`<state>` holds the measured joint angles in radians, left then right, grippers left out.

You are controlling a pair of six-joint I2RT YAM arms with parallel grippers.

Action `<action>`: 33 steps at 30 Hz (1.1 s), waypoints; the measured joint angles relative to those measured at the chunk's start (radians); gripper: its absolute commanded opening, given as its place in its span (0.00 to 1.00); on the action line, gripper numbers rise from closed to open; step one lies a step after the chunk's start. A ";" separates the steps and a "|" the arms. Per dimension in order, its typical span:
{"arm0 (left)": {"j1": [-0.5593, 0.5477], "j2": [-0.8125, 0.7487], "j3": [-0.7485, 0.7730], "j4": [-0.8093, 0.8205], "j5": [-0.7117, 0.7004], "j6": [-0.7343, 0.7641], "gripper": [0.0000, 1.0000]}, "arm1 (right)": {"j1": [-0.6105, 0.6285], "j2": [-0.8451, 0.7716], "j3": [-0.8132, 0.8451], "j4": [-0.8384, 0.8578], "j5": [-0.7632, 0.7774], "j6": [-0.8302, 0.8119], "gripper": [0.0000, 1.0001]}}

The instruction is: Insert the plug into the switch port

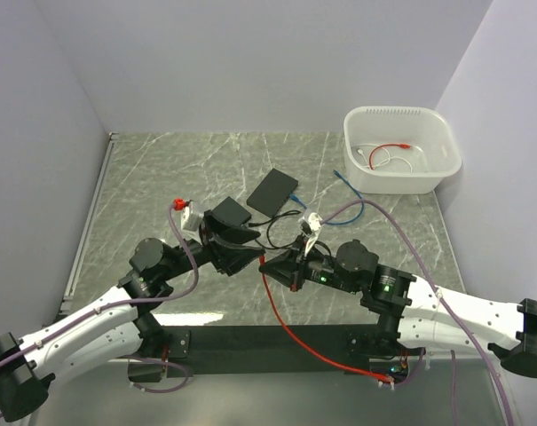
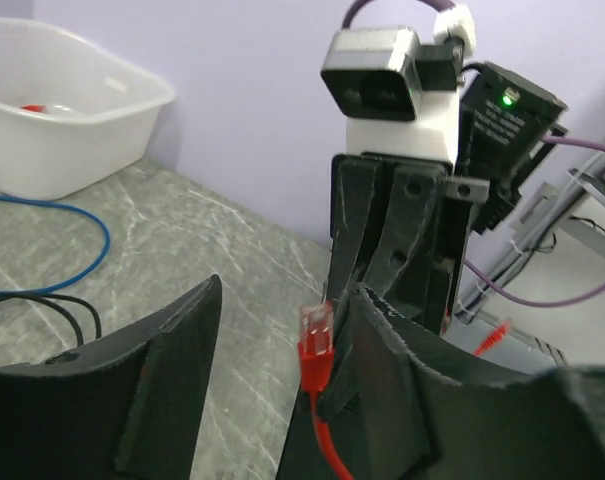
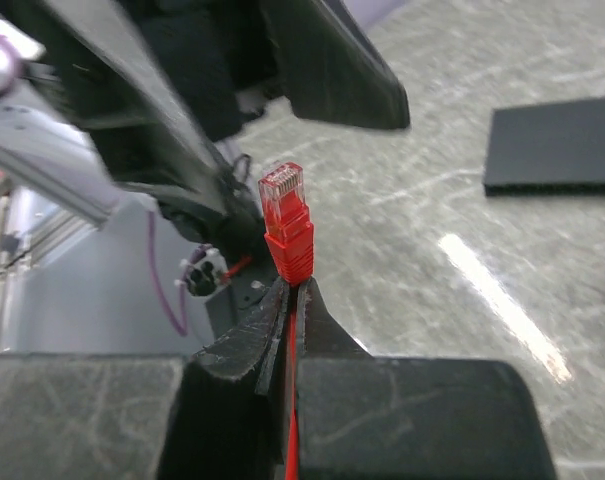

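Note:
The red plug [image 3: 285, 218] stands upright just above my right gripper [image 3: 294, 287], which is shut on the red cable [image 3: 293, 400] right below the plug's boot. In the left wrist view the same plug [image 2: 315, 340] sits between the fingers of my left gripper [image 2: 287, 300], close against the right finger [image 2: 402, 370]. The left jaws stand wide apart and grip nothing. From above, the two grippers [image 1: 248, 257] [image 1: 273, 264] meet tip to tip at the table's middle. Two flat black boxes [image 1: 272, 189] [image 1: 230, 213] lie just beyond them. The switch port is hidden in every view.
A white bin [image 1: 446, 155] with coiled cables stands at the back right. A blue cable [image 1: 357, 191] and a black cable [image 1: 281, 226] trail across the marble tabletop [image 1: 161, 169]. The red cable [image 1: 312, 346] runs back to the near edge.

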<state>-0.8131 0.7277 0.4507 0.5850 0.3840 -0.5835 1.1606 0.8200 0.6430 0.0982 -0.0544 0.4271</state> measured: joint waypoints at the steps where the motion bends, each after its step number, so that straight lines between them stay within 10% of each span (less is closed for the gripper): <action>1: 0.000 -0.002 -0.006 0.011 0.015 -0.001 0.57 | 0.000 -0.007 -0.004 0.008 -0.009 0.000 0.00; 7: 0.000 -0.005 -0.048 0.097 0.098 -0.015 0.39 | 0.000 -0.020 -0.017 0.061 -0.079 0.003 0.00; 12: -0.002 -0.002 -0.055 0.177 0.165 -0.043 0.01 | 0.000 -0.016 -0.024 0.098 -0.115 0.009 0.00; 17: -0.002 0.000 -0.063 0.215 0.178 -0.050 0.01 | -0.001 -0.013 -0.024 0.111 -0.112 0.009 0.04; 19: -0.002 -0.006 -0.063 0.193 0.153 -0.047 0.01 | 0.000 -0.013 -0.024 0.100 -0.087 0.008 0.33; 22: -0.003 -0.018 -0.059 0.120 0.095 -0.038 0.01 | 0.000 -0.013 -0.021 0.059 -0.010 -0.004 0.48; 33: -0.003 -0.013 -0.029 -0.080 -0.232 -0.099 0.01 | 0.008 -0.013 -0.006 -0.068 0.231 -0.028 0.57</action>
<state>-0.8158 0.7151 0.4213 0.5049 0.1524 -0.6823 1.1683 0.8070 0.6369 0.0299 0.1768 0.3992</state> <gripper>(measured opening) 0.063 0.574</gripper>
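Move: The red plug sticks up from the right hand's closed fingertips, about 2 cm ahead, 1 cm left and 1 cm above that hand. From the open left hand it lies roughly 2 cm back, 1 cm right and 1 cm lower, almost between the fingers. On the table some 28 cm below the left hand lie the nearer black box, about 17 cm ahead and 8 cm left, and the coiled black cable, roughly 14 cm ahead and 8 cm right. Drawing back about 4 cm, the left hand brings its open fingers around the upright red plug and shuts them on it, while the right hand, still pinching it, eases back and up some 2 cm. The right fingers then open and let go; both hands swing forward and sink, the left carrying the plug about 7 cm forward while turning counter-clockwise, the right turning clockwise and drifting right. ##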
